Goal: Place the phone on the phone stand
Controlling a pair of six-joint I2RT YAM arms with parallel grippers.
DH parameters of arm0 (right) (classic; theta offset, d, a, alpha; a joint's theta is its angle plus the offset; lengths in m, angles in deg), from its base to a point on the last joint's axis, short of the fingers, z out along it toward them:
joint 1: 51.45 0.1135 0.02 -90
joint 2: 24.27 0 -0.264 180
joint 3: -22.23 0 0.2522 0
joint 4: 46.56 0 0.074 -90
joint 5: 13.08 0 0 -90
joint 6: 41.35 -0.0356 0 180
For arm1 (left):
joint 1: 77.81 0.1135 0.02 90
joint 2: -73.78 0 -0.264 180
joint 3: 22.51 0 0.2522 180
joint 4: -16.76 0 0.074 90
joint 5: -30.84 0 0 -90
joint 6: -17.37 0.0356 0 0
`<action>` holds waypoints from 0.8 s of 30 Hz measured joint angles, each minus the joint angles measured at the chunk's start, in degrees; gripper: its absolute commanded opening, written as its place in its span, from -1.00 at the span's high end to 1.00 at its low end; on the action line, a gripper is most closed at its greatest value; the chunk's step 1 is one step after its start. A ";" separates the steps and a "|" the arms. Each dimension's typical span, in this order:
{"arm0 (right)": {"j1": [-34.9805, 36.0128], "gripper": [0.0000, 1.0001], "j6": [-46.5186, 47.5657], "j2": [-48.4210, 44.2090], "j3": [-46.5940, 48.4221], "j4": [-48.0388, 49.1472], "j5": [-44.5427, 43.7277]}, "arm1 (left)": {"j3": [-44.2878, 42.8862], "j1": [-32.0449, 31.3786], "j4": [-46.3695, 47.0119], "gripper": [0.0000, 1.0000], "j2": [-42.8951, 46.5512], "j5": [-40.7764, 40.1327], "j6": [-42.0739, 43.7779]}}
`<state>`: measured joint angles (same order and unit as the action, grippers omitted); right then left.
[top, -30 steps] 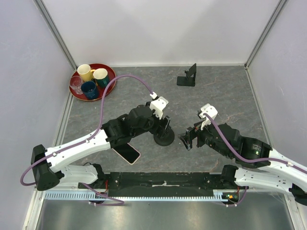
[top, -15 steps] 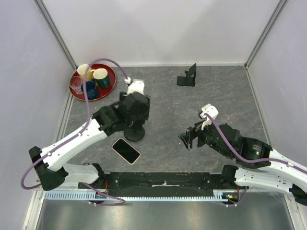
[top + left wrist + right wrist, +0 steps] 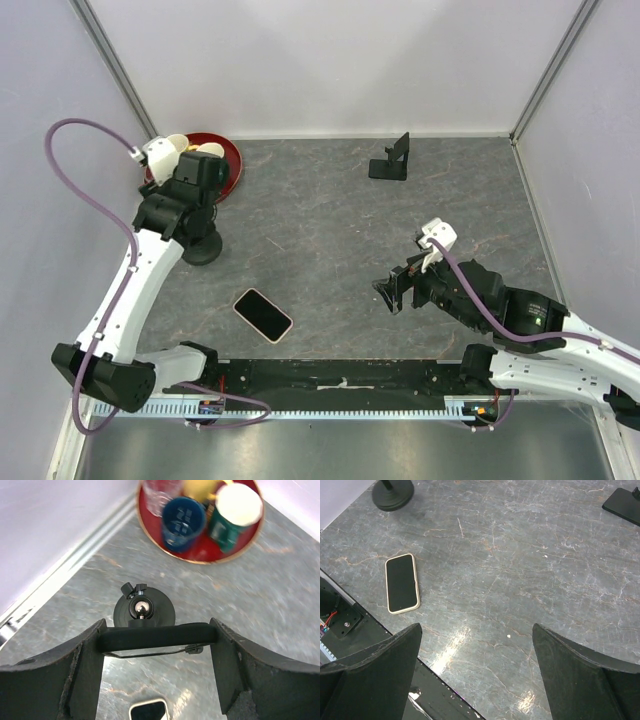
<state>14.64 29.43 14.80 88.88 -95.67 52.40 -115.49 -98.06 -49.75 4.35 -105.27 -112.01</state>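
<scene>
The phone (image 3: 263,315) lies flat, screen up, in a pale case near the table's front left; it also shows as the phone (image 3: 402,583) and the phone (image 3: 148,711). The phone stand (image 3: 390,160), small and black with an angled back plate, sits at the back centre, and its base edge, the phone stand (image 3: 624,504), shows too. My left gripper (image 3: 197,207) is shut on the top bar of a round-base black holder (image 3: 144,611) with a ball joint, at the far left. My right gripper (image 3: 392,290) is open and holds nothing, to the right of the phone.
A red tray (image 3: 232,160) with several mugs sits in the back left corner, just behind the held holder; the tray (image 3: 200,560) rim is close in the left wrist view. Walls enclose the left, back and right sides. A black rail runs along the front edge.
The left arm swung the round-base holder from the table's middle to the far left beside the red tray. The phone stayed in place. The right arm barely moved.
</scene>
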 measured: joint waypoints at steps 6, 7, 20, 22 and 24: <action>0.02 -0.96 0.22 1.33 0.00 0.02 0.09 | 2.60 8.09 -1.75 0.95 1.68 -5.46 -6.47; 0.02 -0.96 0.26 1.68 0.00 0.00 0.13 | 3.17 9.66 -1.77 0.95 1.73 -5.88 -7.63; 0.00 -0.96 0.66 7.37 2.01 0.13 1.81 | 5.03 18.86 2.73 0.95 -3.21 -7.78 -12.02; 0.00 -0.96 0.72 8.79 2.69 0.42 2.12 | 4.81 19.41 3.52 0.95 -4.83 -7.82 -12.92; 0.02 -0.96 0.87 10.27 3.21 0.76 2.58 | 4.24 20.48 3.82 0.95 -7.06 -7.76 -14.16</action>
<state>14.66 30.30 25.07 92.09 -94.91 54.98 -111.25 -77.58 -45.93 -2.71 -113.03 -126.17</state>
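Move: My left hand holds the black phone with the round-based stand under it. It is bound for the clear strip of table by the left wall, about 12 cm to its left, level fore and aft, and some 24 cm below. From that hand the tray of mugs sits roughly 22 cm ahead and 1 cm left, and the white-rimmed phone about 17 cm back and 16 cm right. From my empty right hand the held phone is about 51 cm left, 16 cm ahead and near its own height. With my left fingers still gripping the phone by its sides, I carry phone and stand about 12 cm left towards the side wall, bowing back slightly and forward again. I sink some 4 cm towards the table, and the hand turns about 30 degrees counter-clockwise. My open right hand drifts about 3 cm left and a little down. ##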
